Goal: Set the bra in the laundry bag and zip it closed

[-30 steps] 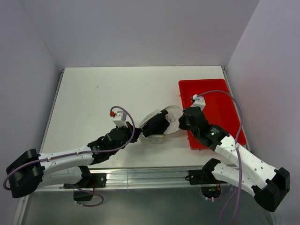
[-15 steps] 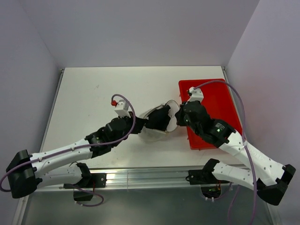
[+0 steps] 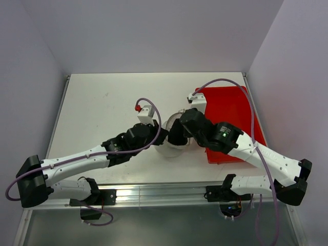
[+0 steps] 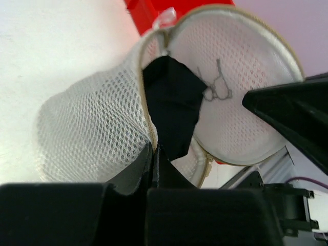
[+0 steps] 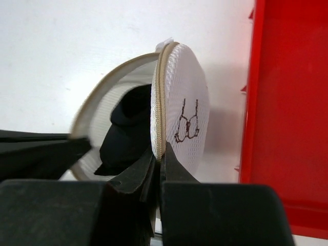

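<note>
The laundry bag [image 4: 87,138] is a white mesh pouch held up above the table with its round lid [image 4: 241,92] swung open. The black bra [image 4: 171,105] sits in the bag's mouth and partly sticks out. My left gripper [image 4: 154,147] is shut on the zipper rim of the bag's body. In the right wrist view the lid [image 5: 187,113] stands on edge with the bra [image 5: 128,133] behind it. My right gripper [image 5: 160,154] is shut on the lid's zipper edge. From above, the left gripper [image 3: 162,135] and right gripper [image 3: 179,134] meet over the bag [image 3: 171,150].
A red tray [image 3: 230,107] lies right of the bag, partly under my right arm; its wall [image 5: 256,102] stands close beside the lid. The white table [image 3: 102,102] spreads to the left and back, with walls around it.
Both arms have moved toward the back of the table. The right arm has shifted slightly left, and the lid now stands more upright.
</note>
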Robot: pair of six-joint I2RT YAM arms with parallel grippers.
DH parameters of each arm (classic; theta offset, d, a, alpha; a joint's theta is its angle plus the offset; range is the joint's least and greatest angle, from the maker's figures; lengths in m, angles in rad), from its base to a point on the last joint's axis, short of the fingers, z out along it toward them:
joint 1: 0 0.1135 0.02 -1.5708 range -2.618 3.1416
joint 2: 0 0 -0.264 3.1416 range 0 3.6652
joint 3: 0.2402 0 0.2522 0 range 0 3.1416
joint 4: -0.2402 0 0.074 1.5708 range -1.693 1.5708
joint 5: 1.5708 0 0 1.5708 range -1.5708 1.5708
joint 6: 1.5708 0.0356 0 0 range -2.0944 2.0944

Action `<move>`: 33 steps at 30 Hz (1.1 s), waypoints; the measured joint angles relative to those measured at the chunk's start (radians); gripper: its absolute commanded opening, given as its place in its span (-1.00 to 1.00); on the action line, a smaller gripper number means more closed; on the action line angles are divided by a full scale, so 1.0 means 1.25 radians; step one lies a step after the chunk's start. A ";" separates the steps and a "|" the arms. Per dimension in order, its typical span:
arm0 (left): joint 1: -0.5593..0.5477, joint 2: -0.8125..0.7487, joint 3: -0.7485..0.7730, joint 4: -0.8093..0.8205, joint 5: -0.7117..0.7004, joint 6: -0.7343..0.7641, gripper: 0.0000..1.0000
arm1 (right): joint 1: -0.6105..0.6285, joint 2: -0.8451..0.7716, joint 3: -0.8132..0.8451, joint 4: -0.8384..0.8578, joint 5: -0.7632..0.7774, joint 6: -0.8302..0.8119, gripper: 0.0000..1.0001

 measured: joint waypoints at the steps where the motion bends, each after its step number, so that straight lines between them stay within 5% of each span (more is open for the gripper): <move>1: -0.004 0.003 -0.001 0.004 0.005 0.002 -1.00 | 0.007 0.000 0.010 0.000 0.001 -0.002 -1.00; 16: -0.001 0.054 -0.014 0.050 0.011 -0.016 -1.00 | 0.039 0.100 0.046 -0.006 -0.005 -0.008 -1.00; 33: 0.058 -0.048 -0.232 0.169 0.031 -0.100 -1.00 | 0.064 0.191 0.040 0.043 -0.041 -0.017 -0.99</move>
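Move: The left fingers already pinch the laundry bag's rim and the right fingers its lid, with the bag held up off the table. The black bra sits in the open mouth, about 5 cm right of the left hand and 5 cm below it; from the right hand it is some 4 cm left, 1 cm ahead and 5 cm below. The red tray's middle lies roughly 22 cm right of the right hand, 9 cm farther out and 20 cm lower. Both hands shake the laundry bag, keeping hold of rim and lid, ending some 5 cm lower and farther left. ##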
